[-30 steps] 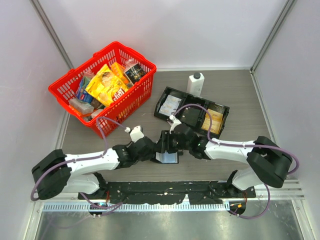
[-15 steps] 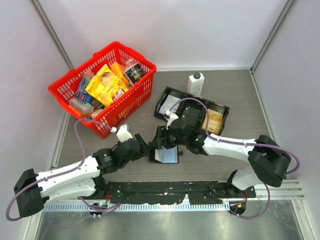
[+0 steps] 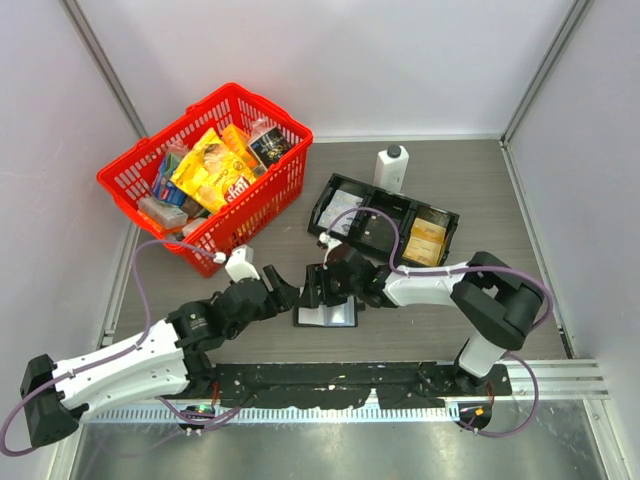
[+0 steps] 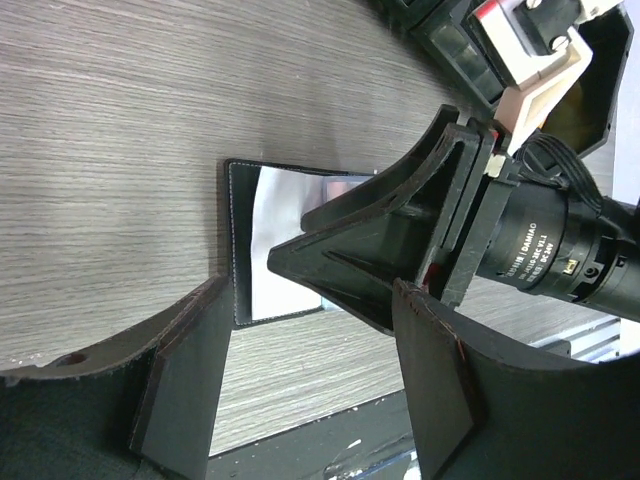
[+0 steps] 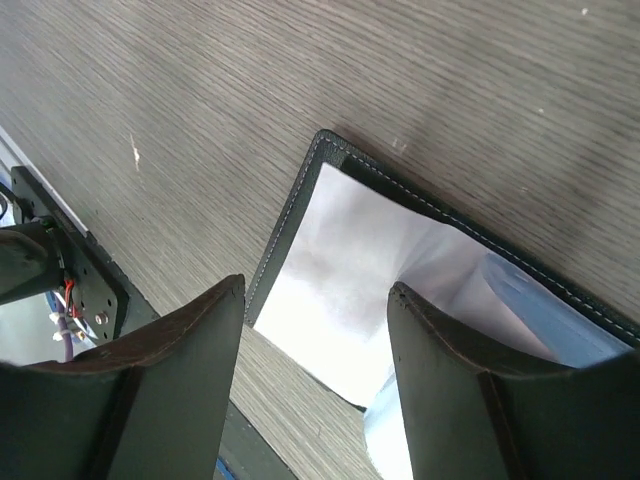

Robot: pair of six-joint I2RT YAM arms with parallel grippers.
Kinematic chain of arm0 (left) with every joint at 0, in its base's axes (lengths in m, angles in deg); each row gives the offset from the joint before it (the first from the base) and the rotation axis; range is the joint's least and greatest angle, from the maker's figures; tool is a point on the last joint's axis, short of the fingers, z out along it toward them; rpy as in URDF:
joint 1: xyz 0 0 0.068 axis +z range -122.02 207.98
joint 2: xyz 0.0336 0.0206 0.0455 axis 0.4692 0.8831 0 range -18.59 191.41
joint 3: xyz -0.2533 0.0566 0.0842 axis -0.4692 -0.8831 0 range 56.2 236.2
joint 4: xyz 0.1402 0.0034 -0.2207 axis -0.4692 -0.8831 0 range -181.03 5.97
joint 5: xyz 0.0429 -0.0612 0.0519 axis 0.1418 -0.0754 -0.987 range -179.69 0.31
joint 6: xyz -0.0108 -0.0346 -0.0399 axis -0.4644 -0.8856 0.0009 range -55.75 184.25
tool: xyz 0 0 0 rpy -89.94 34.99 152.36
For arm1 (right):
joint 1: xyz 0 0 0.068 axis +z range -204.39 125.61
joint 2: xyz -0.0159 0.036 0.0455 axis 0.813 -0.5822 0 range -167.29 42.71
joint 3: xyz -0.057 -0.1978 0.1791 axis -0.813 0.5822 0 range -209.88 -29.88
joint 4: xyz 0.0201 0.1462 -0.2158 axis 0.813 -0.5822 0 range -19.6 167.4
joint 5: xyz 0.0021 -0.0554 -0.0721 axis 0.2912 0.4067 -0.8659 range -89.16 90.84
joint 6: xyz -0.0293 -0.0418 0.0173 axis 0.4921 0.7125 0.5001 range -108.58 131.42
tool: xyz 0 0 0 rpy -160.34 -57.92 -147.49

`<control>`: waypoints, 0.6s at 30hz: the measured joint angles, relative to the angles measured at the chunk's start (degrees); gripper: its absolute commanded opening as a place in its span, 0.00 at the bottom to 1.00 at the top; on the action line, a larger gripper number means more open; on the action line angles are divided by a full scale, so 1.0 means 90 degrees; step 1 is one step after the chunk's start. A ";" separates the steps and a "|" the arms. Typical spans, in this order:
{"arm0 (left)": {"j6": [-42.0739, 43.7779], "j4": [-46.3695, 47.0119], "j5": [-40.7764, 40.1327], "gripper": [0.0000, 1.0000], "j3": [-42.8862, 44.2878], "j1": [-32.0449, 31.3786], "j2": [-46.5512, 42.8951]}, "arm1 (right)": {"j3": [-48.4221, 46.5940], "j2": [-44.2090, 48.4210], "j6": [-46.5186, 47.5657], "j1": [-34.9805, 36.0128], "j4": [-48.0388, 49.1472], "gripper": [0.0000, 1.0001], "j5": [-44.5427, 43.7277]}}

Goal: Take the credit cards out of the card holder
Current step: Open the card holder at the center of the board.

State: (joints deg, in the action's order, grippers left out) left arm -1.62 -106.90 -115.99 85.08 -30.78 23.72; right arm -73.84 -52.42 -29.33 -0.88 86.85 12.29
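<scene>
The black card holder (image 3: 330,316) lies open and flat on the table, its pale inner face up (image 4: 275,240) (image 5: 340,270). A light blue credit card (image 5: 535,312) shows in its right half. My right gripper (image 3: 316,290) (image 5: 315,290) hangs open just above the holder's left part, nothing between its fingers. My left gripper (image 3: 288,291) (image 4: 310,300) is open too, just left of the holder and apart from it, facing the right gripper's fingers (image 4: 380,230). More credit cards lie in the black tray: a pale one (image 3: 345,208) and golden-yellow ones (image 3: 428,240).
The black three-compartment tray (image 3: 452,217) sits behind the holder, with a white bottle (image 3: 391,167) with a black cap beyond it. A red basket (image 3: 128,195) full of packets stands at the back left. The arms' black base rail (image 3: 330,380) runs along the near edge.
The left gripper let go of the holder, opened and drew back to the left. The right gripper opened wider and came down over the holder, which now lies flat.
</scene>
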 measured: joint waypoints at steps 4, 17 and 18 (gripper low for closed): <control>0.0148 0.0024 0.0187 0.68 0.0109 0.0000 0.0160 | -0.0090 0.0257 0.0141 0.0002 -0.0211 0.64 -0.0216; 0.0809 0.0214 0.0495 1.00 0.0617 -0.0005 0.0767 | -0.0151 0.3011 0.1151 -0.0177 -0.2110 0.86 -0.2827; 0.0901 0.0279 0.0512 1.00 0.0617 -0.0005 0.0760 | -0.0066 0.3145 0.1124 -0.0350 -0.2183 0.86 -0.2788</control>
State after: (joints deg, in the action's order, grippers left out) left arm 6.49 -104.39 -111.38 90.63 -30.83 30.56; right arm -74.43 -24.12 -19.21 -4.02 67.20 -12.81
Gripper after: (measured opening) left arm 0.989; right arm 0.854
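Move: The opened card holder's middle lies some 4 cm to the right of the right hand, about 1 cm back and 2 cm below, so that hand is low over the left cover. From the right hand, the black tray is about 17 cm ahead and 18 cm right, about 1 cm below. From the left hand, the card holder is roughly 9 cm right, 2 cm back and 11 cm below; the red basket is some 27 cm ahead and 18 cm left, about 3 cm below. The right hand leaves the white leaf on the holder's left cover, rising about 11 cm and going slightly forward, then sweeping some 10 cm right, nearer the black tray, while its wrist swings the fingers clockwise from leftward to more forward and they open wider. The left hand, empty, shifts nearly 3 cm right and a little up with a slight clockwise turn, staying high to the holder's left as its fingers spread almost fully. ##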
